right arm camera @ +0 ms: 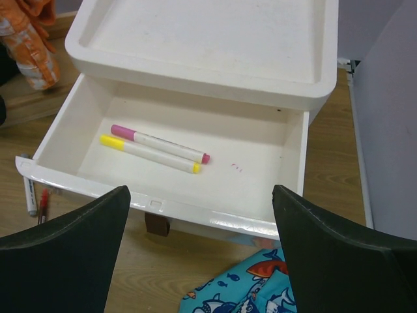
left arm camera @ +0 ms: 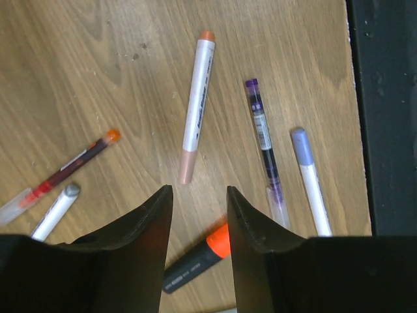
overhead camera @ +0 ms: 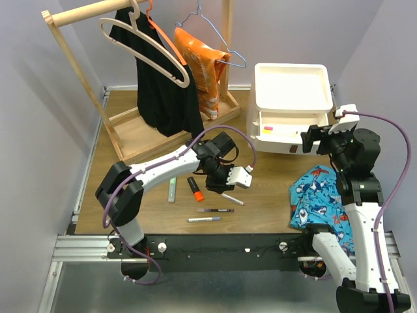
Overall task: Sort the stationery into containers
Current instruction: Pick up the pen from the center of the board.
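Note:
Loose stationery lies on the wooden table: an orange highlighter [overhead camera: 195,189], a pale green highlighter [overhead camera: 172,190], a white marker [overhead camera: 231,198], a purple pen [overhead camera: 215,210] and a white pen [overhead camera: 204,219]. My left gripper [overhead camera: 225,179] hangs over them, open. In the left wrist view its jaws [left arm camera: 199,195] are apart, with the orange highlighter [left arm camera: 199,257] on the table below the gap and untouched. My right gripper [overhead camera: 311,138] stands wide open in front of the white drawer unit [overhead camera: 290,107]. Its top drawer [right arm camera: 163,195] is pulled out and holds a pink marker [right arm camera: 159,143] and a yellow marker [right arm camera: 148,154].
A blue shark-print cloth [overhead camera: 322,195] lies at the right, just in front of the drawer unit. A wooden clothes rack [overhead camera: 130,124] with dark and orange garments stands at the back left. A red pen [left arm camera: 65,173] and a grey-capped pen [left arm camera: 55,210] lie left of the jaws.

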{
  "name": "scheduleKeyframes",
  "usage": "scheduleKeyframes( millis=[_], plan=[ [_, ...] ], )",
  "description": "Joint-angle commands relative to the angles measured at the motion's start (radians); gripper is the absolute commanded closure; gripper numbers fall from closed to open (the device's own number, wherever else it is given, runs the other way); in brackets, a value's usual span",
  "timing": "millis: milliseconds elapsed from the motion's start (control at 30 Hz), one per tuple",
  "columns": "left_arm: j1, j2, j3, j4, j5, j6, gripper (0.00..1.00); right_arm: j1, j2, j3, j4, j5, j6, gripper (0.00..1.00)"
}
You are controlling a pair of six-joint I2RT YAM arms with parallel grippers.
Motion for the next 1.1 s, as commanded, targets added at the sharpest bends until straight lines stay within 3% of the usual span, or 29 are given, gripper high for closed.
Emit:
scheduleKeyframes(
  millis=[0,633,733,867,933,1067],
  plan=[
    [-0.028,0.068,-0.006,0.090,0.044,0.007,0.54,-0.007,-0.014,-0.017,-0.026,-0.049,-0.005,0.03],
    [-0.097,0.251,-0.024,0.217,0.023,-0.077,0.57,-0.007,0.013,-0.018,-0.023,-0.030,-0.006,0.03],
    [-0.102,0.284,-0.015,0.240,0.009,-0.114,0.65,-0.007,0.014,-0.012,-0.025,-0.029,-0.001,0.03],
    [-0.103,0.318,0.008,0.234,0.010,-0.148,0.99,-0.007,0.019,-0.006,-0.022,-0.021,-0.008,0.04],
    [-0.103,0.301,0.031,0.216,0.012,-0.145,1.00,-0.007,0.025,0.005,-0.018,-0.020,-0.008,0.04],
    [-0.087,0.222,0.175,0.013,0.024,-0.099,1.00,-0.007,0.033,0.014,-0.003,-0.003,-0.005,0.04]
  ],
)
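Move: The pen lies below and to the right of the left hand, about 5 cm right, 1 cm back and 8 cm down. On the same table, the orange marker is some 9 cm left and 3 cm ahead of that hand, the dark pen about 6 cm back and 1 cm left, and the blue-capped pen roughly 10 cm back and 6 cm left. From the right hand, the pen is about 31 cm left, 12 cm back and 28 cm below. The left hand's fingers close on the pen near its middle and pinch it, having stayed about half open on the way. To get there the hand sinks some 8 cm while shifting about 5 cm right, away from the orange marker, easing down over the pen with hardly any turn of the wrist before the fingers shut. ##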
